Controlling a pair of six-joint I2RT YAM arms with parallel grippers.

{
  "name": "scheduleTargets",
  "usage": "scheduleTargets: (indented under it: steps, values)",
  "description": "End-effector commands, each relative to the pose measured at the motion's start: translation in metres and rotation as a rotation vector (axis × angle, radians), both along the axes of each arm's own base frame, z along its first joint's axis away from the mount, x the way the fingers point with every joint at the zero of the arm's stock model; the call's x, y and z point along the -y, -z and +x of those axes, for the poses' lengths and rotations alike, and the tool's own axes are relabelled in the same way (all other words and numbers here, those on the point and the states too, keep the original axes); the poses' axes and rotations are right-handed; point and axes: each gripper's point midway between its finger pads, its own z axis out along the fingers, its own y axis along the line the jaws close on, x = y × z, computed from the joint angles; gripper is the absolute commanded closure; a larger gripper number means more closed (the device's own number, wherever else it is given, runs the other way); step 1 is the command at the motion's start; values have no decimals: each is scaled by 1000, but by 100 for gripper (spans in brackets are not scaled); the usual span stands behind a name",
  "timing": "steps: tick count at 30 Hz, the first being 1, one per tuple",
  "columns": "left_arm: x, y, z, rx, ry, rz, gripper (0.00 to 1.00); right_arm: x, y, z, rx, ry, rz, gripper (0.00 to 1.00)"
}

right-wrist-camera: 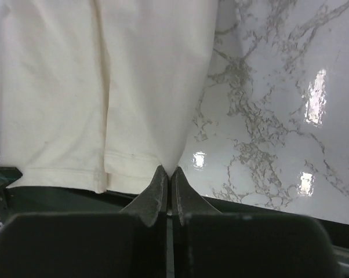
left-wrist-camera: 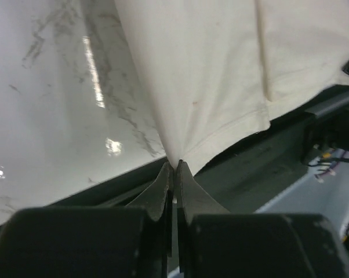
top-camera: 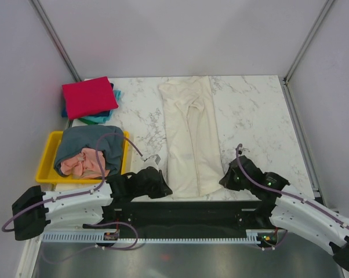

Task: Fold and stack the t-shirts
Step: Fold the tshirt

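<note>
A cream-white t-shirt (top-camera: 189,136) lies as a long narrow strip down the middle of the marble table, sides folded in. My left gripper (top-camera: 164,189) is shut on its near left hem corner; the cloth (left-wrist-camera: 221,75) pulls into a point between the fingertips (left-wrist-camera: 175,167). My right gripper (top-camera: 225,180) is shut on the near right corner, with the cream cloth (right-wrist-camera: 134,81) pinched at its tips (right-wrist-camera: 168,171). A folded red t-shirt (top-camera: 88,96) tops a teal one (top-camera: 99,119) at the back left. Slate grey-blue (top-camera: 90,142) and salmon pink (top-camera: 87,162) t-shirts lie crumpled in the tray.
The yellow plastic tray (top-camera: 47,159) stands at the left, close to my left arm. Bare marble table (top-camera: 255,116) stretches to the right of the cream shirt. A dark rail (top-camera: 192,211) runs along the table's near edge between the arm bases. Grey walls enclose the table.
</note>
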Motion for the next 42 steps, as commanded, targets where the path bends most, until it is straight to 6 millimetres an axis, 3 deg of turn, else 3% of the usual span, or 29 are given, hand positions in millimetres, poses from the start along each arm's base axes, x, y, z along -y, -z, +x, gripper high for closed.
scheduleTargets:
  steps: [1,7,10,13,18,19,21,22,23,28,29,34,35,42]
  values:
    - [1,-39,-4,3,-42,-63,98,21,-21,-5,34,35,-48,100]
    - [7,-48,-20,-63,-31,-125,98,11,-4,-17,-26,4,7,100]
    - [11,-47,-23,-55,-13,-104,98,5,-9,-15,-15,-5,31,100]
    - [8,-47,-13,-14,-28,-36,98,3,-21,-4,26,-10,7,100]
    - [6,-81,22,98,-31,53,98,2,-45,34,120,-13,-133,100]
    - [5,-85,29,119,-13,67,98,-3,-62,46,164,-22,-139,100]
    - [4,-99,51,124,-39,52,98,-1,-69,65,186,-3,-201,100]
    - [2,-103,58,141,-28,60,98,-6,-87,77,221,5,-190,100]
    - [-1,-112,75,154,-61,56,98,-6,-88,86,225,-13,-224,100]
    - [-9,-122,119,185,-51,94,98,-5,-112,145,269,21,-219,100]
    - [-12,-130,134,200,-71,92,98,-5,-104,155,251,7,-243,100]
    - [-13,-112,177,170,-64,161,98,-6,-104,201,256,14,-272,100]
    - [-10,-117,187,184,-69,157,98,-6,-103,206,255,12,-273,100]
    - [-10,-102,229,170,-77,199,98,-3,-94,246,243,15,-254,100]
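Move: Both my hands already pinch the near hem corners of the t-shirt, some 3 to 4 cm above the table. The shirt's middle lies about 22 cm ahead and 8 cm to the right of my left hand, and about 19 cm ahead and 12 cm to the left of my right. From my left hand, the shirt's collar end is some 43 cm ahead and 6 cm right, and the yellow bin about 14 cm ahead and 34 cm left. Keeping both hem corners pinched, I lift with both hands and draw back a couple of centimetres. Then I sweep them together about 20 cm forward over the shirt towards its middle, arcing up and beginning to sink, to end some 7 to 9 cm higher than at the start. On the way my wrists tilt 10 to 20 degrees so the fingers point less inward. ##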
